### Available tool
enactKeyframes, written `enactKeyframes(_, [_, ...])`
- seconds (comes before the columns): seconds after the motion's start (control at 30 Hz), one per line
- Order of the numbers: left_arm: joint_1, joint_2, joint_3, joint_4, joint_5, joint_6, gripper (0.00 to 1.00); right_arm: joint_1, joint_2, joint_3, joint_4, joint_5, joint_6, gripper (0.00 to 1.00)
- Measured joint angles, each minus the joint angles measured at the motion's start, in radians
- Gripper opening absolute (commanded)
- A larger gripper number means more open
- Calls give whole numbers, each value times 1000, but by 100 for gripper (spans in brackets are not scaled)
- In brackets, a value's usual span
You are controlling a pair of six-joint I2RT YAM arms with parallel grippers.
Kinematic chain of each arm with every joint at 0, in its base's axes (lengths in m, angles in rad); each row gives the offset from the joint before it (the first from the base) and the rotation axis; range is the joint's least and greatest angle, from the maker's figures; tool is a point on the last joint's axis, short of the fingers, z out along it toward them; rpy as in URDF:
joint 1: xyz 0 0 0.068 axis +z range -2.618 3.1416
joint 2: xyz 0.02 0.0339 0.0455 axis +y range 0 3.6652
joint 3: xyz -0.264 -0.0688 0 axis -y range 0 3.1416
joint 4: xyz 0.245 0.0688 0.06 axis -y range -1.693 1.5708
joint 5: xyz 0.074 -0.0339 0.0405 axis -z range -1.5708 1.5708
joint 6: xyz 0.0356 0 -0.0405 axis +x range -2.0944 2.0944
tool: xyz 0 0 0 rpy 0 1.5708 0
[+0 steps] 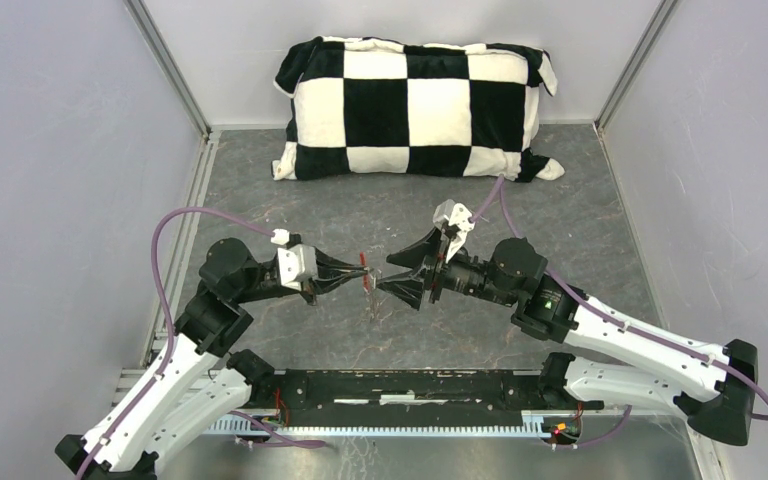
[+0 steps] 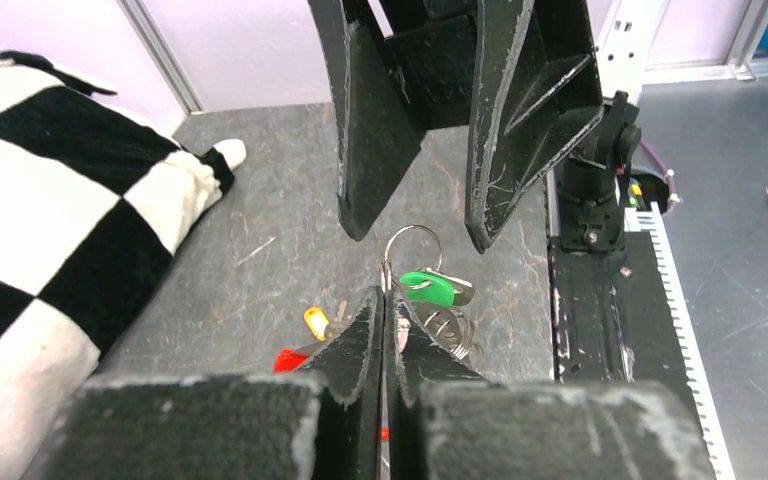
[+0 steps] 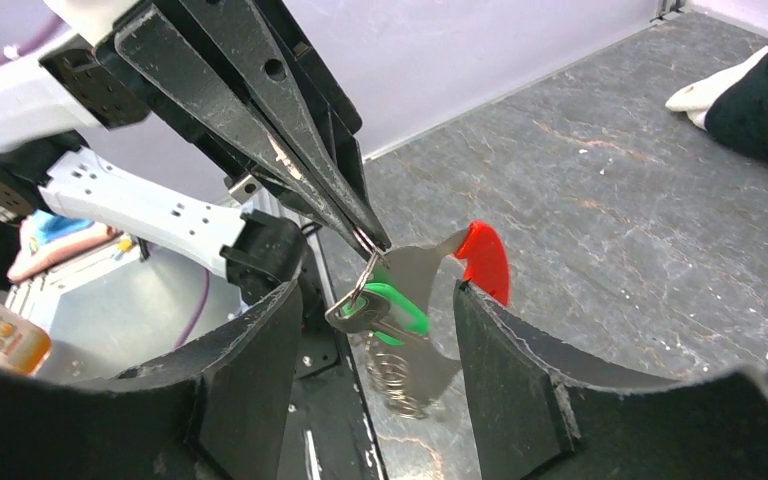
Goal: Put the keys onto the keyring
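Note:
My left gripper [image 1: 363, 269] [image 2: 385, 296] is shut on the thin silver keyring [image 2: 412, 247] and holds it above the table. A green-headed key [image 2: 428, 288] [image 3: 392, 306] hangs from the ring, with a metal coil below it. The red tag [image 3: 484, 260] [image 1: 363, 257] sticks out beside the ring. The yellow-headed key [image 2: 316, 322] shows left of my left fingers; whether it hangs or lies on the table is unclear. My right gripper [image 1: 388, 276] [image 3: 378, 300] is open, one finger on each side of the green key, touching nothing.
A black-and-white checked pillow [image 1: 415, 105] lies against the back wall. Pale walls close in both sides. The arms' black mounting rail [image 1: 410, 385] runs along the table's near edge.

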State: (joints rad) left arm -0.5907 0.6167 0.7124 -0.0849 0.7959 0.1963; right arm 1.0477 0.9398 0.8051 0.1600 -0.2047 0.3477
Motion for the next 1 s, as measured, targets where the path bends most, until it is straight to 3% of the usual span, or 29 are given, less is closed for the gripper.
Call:
enactKeyframes(0.17, [0, 6, -8, 81, -6, -49, 2, -8, 4, 0, 42, -5, 42, 49])
enactKeyframes(0.5, [0, -11, -29, 110, 0, -55, 2, -30, 10, -5, 81, 0, 90, 3])
enactKeyframes(1.0, [0, -13, -32, 127, 18, -55, 2, -43, 2, -35, 93, -13, 109, 0])
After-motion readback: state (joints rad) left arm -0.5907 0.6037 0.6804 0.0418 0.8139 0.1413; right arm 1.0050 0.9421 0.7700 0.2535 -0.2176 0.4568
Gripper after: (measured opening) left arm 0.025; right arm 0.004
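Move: The keyring's ring, pinched by one edge in the left fingertips, lies about 4 cm to the right hand's left, level and neither ahead nor back; from the left hand its middle is some 2 cm right. From the right hand, the green tag hangs about 3 cm left, 1 cm back and 3 cm below, and the red-handled cutter about 5 cm left, 2 cm ahead and 4 cm below. Up and slightly forward, by roughly 1.5 cm, the right hand eases beside the ring while its wide-open fingers shut completely at the ring's free edge; once shut, it settles back down about 1 cm. The left hand rises about 1 cm early on, then holds nearly still, keeping its pinch on the ring. ##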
